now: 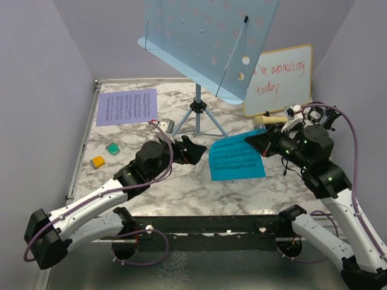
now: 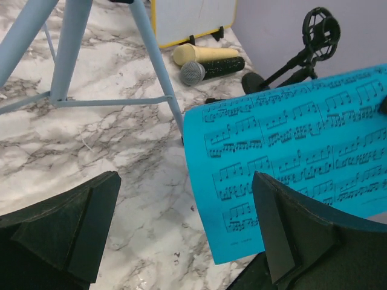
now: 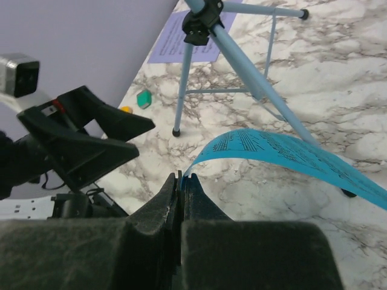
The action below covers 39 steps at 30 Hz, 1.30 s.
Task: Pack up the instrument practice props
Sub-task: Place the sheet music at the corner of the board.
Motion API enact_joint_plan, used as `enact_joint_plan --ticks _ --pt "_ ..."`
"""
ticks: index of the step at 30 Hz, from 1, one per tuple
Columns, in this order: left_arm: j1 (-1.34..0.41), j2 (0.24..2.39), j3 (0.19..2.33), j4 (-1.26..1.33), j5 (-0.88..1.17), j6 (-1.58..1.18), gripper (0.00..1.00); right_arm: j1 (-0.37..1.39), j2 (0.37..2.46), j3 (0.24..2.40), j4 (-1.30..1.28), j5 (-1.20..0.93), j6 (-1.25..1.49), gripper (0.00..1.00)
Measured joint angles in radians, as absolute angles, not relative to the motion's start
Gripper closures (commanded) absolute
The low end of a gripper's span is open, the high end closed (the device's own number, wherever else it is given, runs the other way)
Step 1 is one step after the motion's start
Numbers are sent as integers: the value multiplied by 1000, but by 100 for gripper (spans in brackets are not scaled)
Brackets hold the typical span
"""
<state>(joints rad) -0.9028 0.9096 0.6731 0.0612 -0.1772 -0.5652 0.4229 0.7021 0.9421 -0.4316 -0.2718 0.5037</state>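
Note:
The cyan sheet (image 1: 237, 158) is held up above the marble, and my right gripper (image 1: 253, 140) is shut on its right edge. In the right wrist view the sheet (image 3: 290, 154) arches up from the closed jaws (image 3: 181, 178). My left gripper (image 1: 195, 151) is open at the sheet's left edge. Its jaws (image 2: 184, 232) hold nothing, and the right-hand finger (image 2: 278, 229) overlaps the sheet (image 2: 284, 157). The light-blue music rack (image 1: 205, 36) stands on tripod legs (image 1: 198, 118). The printed music sheet (image 1: 127, 107) lies at the back left. The cream microphone (image 2: 205, 53) and the black studio microphone (image 2: 320, 33) are at the back right.
A yellow-framed whiteboard (image 1: 278, 81) with red writing leans on the back right wall. A green block (image 1: 112, 148) and an orange block (image 1: 97, 162) sit at the left. Purple walls close in both sides. A tripod leg (image 2: 160, 72) comes down near the sheet's far left corner.

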Motion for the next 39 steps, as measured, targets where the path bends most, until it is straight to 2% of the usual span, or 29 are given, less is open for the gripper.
enact_joint_plan --ticks 6,14,26,39 --pt "-746 911 567 236 -10 -768 1 423 712 941 -386 -373 510 99" --pt "-743 911 554 359 80 -933 1 423 672 926 -275 -465 539 100" --pt "-739 903 493 482 113 -1118 4 423 625 881 -103 -526 570 100" --pt "-739 946 493 645 207 -1190 7 423 612 791 38 -567 613 100"
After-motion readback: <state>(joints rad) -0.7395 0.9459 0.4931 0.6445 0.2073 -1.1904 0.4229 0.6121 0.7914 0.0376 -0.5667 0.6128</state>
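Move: The teal sheet music's middle lies about 12 cm to the right of the empty, open left hand, 1 cm back and some 3 cm above it. The music stand's left foot stands about 20 cm ahead and 11 cm left of that hand, and the stand's right foot 20 cm ahead and 14 cm right, both some 20 cm below. The right hand already pinches the sheet's far edge; from it the left hand is roughly 16 cm left, 4 cm back and 7 cm lower. Rising about 6 cm while drawing back and leftward some 4 cm each, the right hand brings the held sheet to the left hand, turning left and tipping up, grip kept shut. The left hand jogs slightly forward, then rises about 6 cm and eases back and right, rolling some 40 degrees with its left side down until the sheet's free edge lies between its barely narrowed, still open fingers. ##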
